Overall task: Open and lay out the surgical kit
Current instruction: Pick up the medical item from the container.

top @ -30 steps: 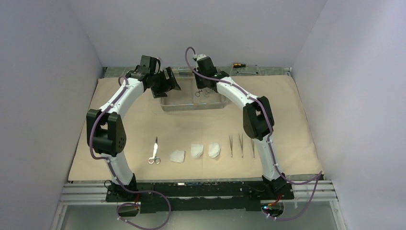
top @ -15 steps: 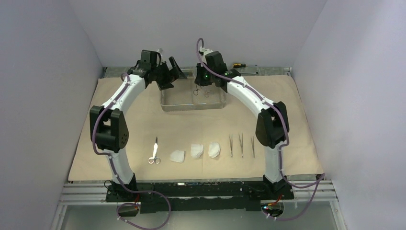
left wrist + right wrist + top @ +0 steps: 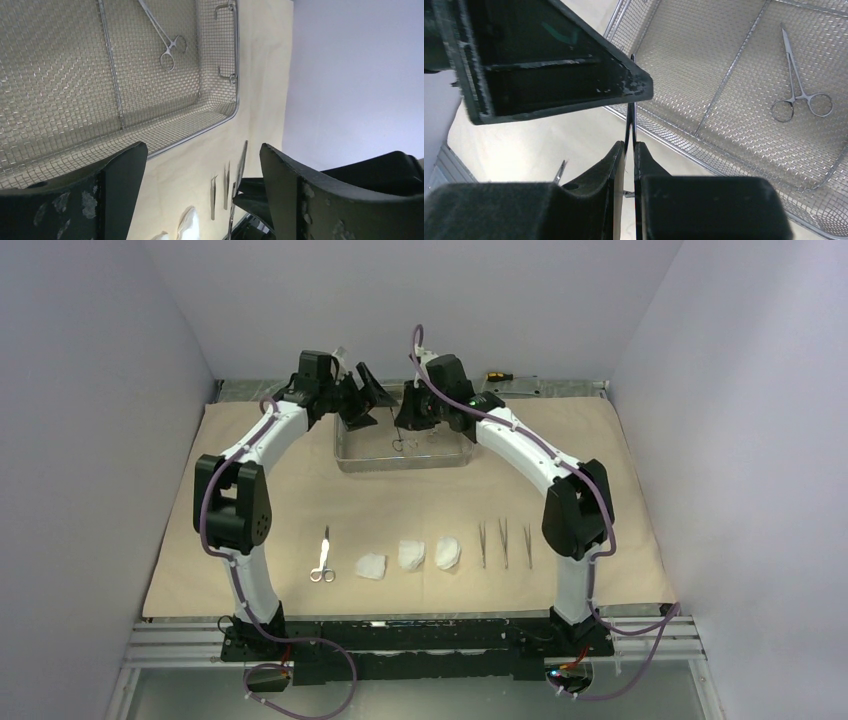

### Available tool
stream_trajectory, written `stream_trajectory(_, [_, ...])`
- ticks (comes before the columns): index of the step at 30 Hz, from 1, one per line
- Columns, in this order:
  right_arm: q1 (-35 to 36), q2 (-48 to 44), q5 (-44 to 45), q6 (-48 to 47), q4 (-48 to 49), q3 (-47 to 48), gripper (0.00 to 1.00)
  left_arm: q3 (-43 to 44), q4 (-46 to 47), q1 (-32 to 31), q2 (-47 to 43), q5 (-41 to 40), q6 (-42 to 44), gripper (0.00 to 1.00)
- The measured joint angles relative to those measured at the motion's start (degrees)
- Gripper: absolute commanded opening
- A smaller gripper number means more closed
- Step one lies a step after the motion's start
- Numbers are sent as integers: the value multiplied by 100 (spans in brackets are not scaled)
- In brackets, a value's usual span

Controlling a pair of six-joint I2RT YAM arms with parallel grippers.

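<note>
The beige wrap cloth (image 3: 270, 490) lies spread out, with the steel mesh tray (image 3: 405, 462) at its back middle. My right gripper (image 3: 407, 418) is shut on a ring-handled clamp (image 3: 400, 442) and holds it above the tray's left part; the clamp shows edge-on between the jaws in the right wrist view (image 3: 631, 120). My left gripper (image 3: 362, 400) is open and empty, close beside it on the left. A second clamp (image 3: 796, 90) lies in the tray. A pair of scissors, three gauze pads (image 3: 411, 555) and three tweezers (image 3: 504, 542) lie in a row near the front.
A yellow-handled screwdriver (image 3: 497, 375) lies behind the cloth at the back right. Grey walls close in both sides and the back. The tray has raised wire handles at its ends (image 3: 227, 40).
My right gripper has lifted the clamp out of the tray and carried it left toward the left gripper. My left gripper has swung right and up, closer to the right one.
</note>
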Motion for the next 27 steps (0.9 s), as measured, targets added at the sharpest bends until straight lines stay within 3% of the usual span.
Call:
stream_trajectory(5, [31,0,-125,33,4,7,10,-149,9,0,2,133,-155,49])
stream_trajectory(11, [74,111,-234,85,-74,186,11,-146,59,0,2,426,-330,23])
stream_trajectory(13, [98,221,-256,92,-94,308,11,-146,46,2,2,503,-354,4])
stream_trajectory(14, [109,273,-269,92,-92,348,10,-146,15,0,2,535,-358,0])
stream_trajectory(18, [153,437,-286,111,-146,452,15,-149,-144,24,2,514,-234,0])
stream_trajectory(20, [173,461,-341,127,-157,468,26,-149,-269,48,2,514,-122,0])
stream_trajectory(22, [184,463,-411,146,-173,463,45,-149,-337,68,0,568,4,0])
stream_trajectory(27, [103,-4,-767,236,227,-350,63,-149,-474,201,-11,1019,522,0])
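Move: The medical item, a ring-handled clamp, already hangs from the right gripper's closed fingers, tip up and rings low. Its middle lies about 3 cm back, 3 cm right and 2 cm below the open left hand. From the right hand, the left gripper it goes to is some 2 cm ahead and 3 cm left. The container's middle is roughly 2 cm ahead, 4 cm right and 14 cm below the left hand. The second clamp lies 5 cm beyond that middle and 7 cm to its right. The medical item passes from hand to hand above the container: the right hand brings it about 3 cm left, sinking slightly, while the left hand draws back 3 cm, shutting from nearly wide open to pinch the item's tip-side part. Only then do the right fingers open past halfway to let go, that hand starting to pull back. ##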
